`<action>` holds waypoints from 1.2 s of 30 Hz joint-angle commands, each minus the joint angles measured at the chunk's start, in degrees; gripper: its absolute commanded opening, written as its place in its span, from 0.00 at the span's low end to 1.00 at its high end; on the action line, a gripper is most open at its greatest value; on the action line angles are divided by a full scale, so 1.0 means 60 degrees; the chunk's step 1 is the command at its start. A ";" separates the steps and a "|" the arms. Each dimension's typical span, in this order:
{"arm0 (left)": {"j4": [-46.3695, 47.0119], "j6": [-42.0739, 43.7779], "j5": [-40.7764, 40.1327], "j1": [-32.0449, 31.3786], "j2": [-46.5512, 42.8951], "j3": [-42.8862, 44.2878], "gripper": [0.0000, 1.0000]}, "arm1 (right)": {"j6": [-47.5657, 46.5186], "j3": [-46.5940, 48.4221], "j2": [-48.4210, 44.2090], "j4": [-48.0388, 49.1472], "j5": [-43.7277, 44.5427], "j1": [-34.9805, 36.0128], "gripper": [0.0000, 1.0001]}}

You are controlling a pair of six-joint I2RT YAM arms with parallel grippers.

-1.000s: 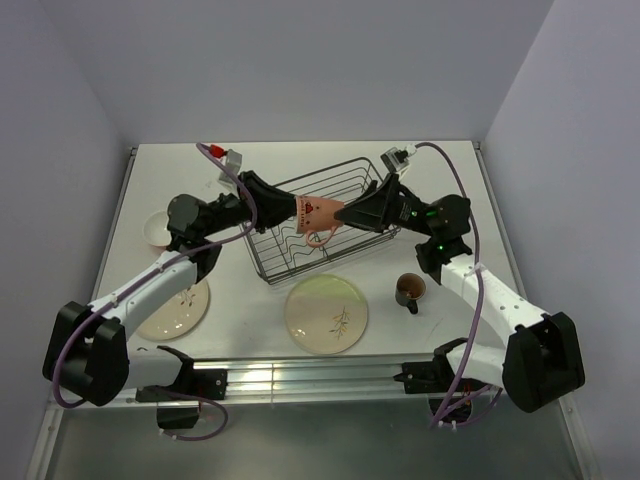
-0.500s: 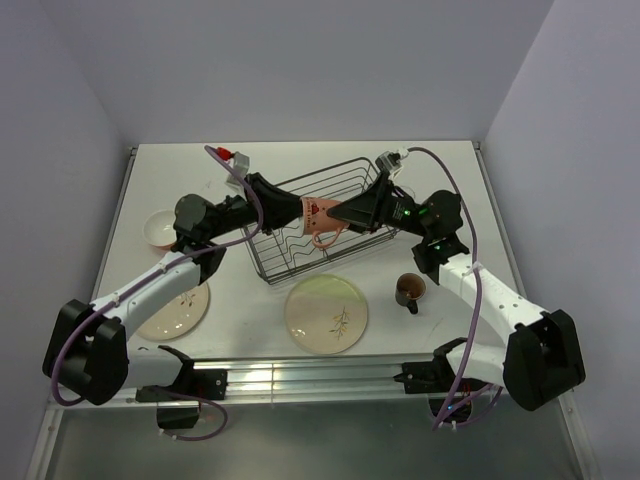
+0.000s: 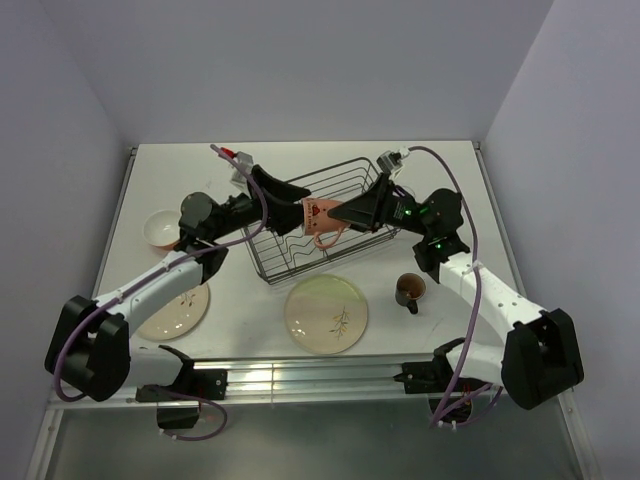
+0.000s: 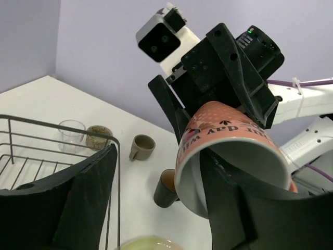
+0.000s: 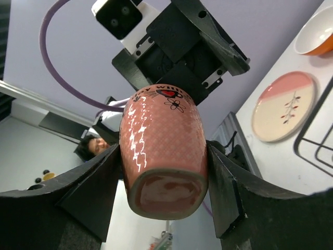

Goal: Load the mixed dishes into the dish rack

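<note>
The pink mug (image 3: 320,215) hangs on its side above the dish rack (image 3: 375,243), a black wire basket. My right gripper (image 3: 345,212) is shut on the mug; in the right wrist view both fingers press the sides of the pink mug (image 5: 164,140). My left gripper (image 3: 290,205) is open at the mug's mouth. In the left wrist view, one finger (image 4: 229,208) reaches inside the pink mug (image 4: 223,135) and the other stands well apart. On the table are a green-tinted plate (image 3: 326,315), a pink-tinted plate (image 3: 172,308), an orange bowl (image 3: 160,228) and a brown mug (image 3: 410,290).
The left wrist view shows an olive mug (image 4: 140,147), a clear glass (image 4: 71,134) and a speckled cup (image 4: 99,136) standing on the table beyond the rack's wire corner (image 4: 118,182). Both arms meet over the rack. Walls close in the table on three sides.
My left gripper has opened off the pink mug, and my right gripper has closed in on the mug's sides. The mug has barely moved.
</note>
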 commanded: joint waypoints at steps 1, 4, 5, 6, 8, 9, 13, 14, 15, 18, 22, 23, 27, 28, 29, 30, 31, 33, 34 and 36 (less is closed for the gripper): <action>0.0003 0.0434 -0.0658 -0.0027 -0.0545 -0.0158 0.72 | -0.0754 0.0684 0.0061 0.0605 -0.0322 -0.0352 0.10; -0.0479 0.0785 -0.0938 0.0090 -0.0970 -0.0393 0.77 | -0.1545 0.0933 0.0164 0.0122 -0.0528 -0.0513 0.08; -0.0597 0.0916 -0.1084 0.0134 -0.1073 -0.0495 0.79 | -0.1752 0.0991 0.0237 -0.0183 -0.0630 -0.0616 0.08; -0.0859 0.0976 -0.1158 0.0207 -0.1205 -0.0539 0.81 | -0.1971 0.1123 0.0252 -0.0360 -0.0660 -0.0675 0.08; -0.1095 0.1107 -0.1465 0.0412 -0.1600 -0.0772 0.84 | -0.2660 0.1270 0.0354 -0.0946 -0.0748 -0.0864 0.07; -0.1154 0.1166 -0.1553 0.0485 -0.1877 -0.0890 0.86 | -0.2880 0.1415 0.0384 -0.1122 -0.0763 -0.0938 0.07; -0.2248 0.1517 -0.2182 0.0997 -0.2596 -0.1286 0.87 | -0.4839 0.2045 0.0691 -0.2901 -0.0720 -0.1304 0.07; -0.2558 0.1707 -0.2619 0.1085 -0.2743 -0.1417 0.88 | -0.5454 0.2612 0.0924 -0.3622 -0.0531 -0.1363 0.07; -0.2894 0.1796 -0.2812 0.1144 -0.2918 -0.1462 0.89 | -0.6243 0.2966 0.1071 -0.4412 -0.0326 -0.1393 0.07; -0.4577 0.2264 -0.3746 0.1291 -0.3650 -0.1434 0.92 | -0.9933 0.4806 0.1846 -0.8176 0.1308 -0.1248 0.07; -0.6645 0.2558 -0.4729 0.1408 -0.4338 -0.1199 0.93 | -1.3726 0.7081 0.3427 -1.1866 0.3448 -0.1086 0.06; -0.7184 0.2602 -0.4834 0.1409 -0.4472 -0.1170 0.93 | -1.4113 0.7869 0.4083 -1.2340 0.3789 -0.1071 0.06; -0.7934 0.2602 -0.5362 0.1423 -0.5451 -0.1330 0.93 | -1.6031 0.9062 0.5362 -1.3632 0.5445 -0.0837 0.06; -0.8038 0.2602 -0.5594 0.1438 -0.5628 -0.1374 0.94 | -1.6268 0.9208 0.5712 -1.3866 0.5781 -0.0764 0.07; -0.8126 0.2530 -0.5727 0.1438 -0.5761 -0.1476 0.95 | -1.6473 0.9413 0.5861 -1.3955 0.6379 -0.0575 0.07; -0.8214 0.2500 -0.5845 0.1438 -0.6066 -0.1535 0.95 | -1.6824 0.9473 0.5993 -1.4014 0.6617 -0.0500 0.07; -0.8331 0.2442 -0.6049 0.1438 -0.6200 -0.1637 0.96 | -1.6972 0.9575 0.6241 -1.4102 0.6852 -0.0427 0.07; -0.8390 0.2368 -0.6270 0.1438 -0.6551 -0.1755 0.97 | -1.7250 0.9707 0.6477 -1.4102 0.7409 -0.0207 0.08; -0.8405 0.2281 -0.6372 0.1452 -0.6654 -0.1814 0.98 | -1.7310 0.9751 0.6681 -1.4073 0.7570 -0.0148 0.08; -0.8420 0.2178 -0.6563 0.1453 -0.6888 -0.1975 0.98 | -1.7412 0.9868 0.6916 -1.4015 0.7863 -0.0031 0.08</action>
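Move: My right hand already grips the pink mug's base end, the mug's middle about 3 cm to its left. The right-hand part of the dish rack, where it goes, lies some 20 cm ahead, 7 cm right and 28 cm below; the green-rimmed plate is about 15 cm back and 2 cm left, the clear glass 25 cm ahead and 24 cm right. From my left hand, the mug is 5 cm right and level, the bowl roughly 11 cm ahead, 49 cm left and 31 cm below. With the mug still gripped, I carry my right hand forward about 22 cm and somewhat right over the rack, then mostly down some 20 cm into its right-hand part, rolling the fingers from pointing left to pointing down. My left hand opens wider and draws off the mug's rim to the left, about 16 cm and a little down, turning some 45 degrees counter-clockwise. ##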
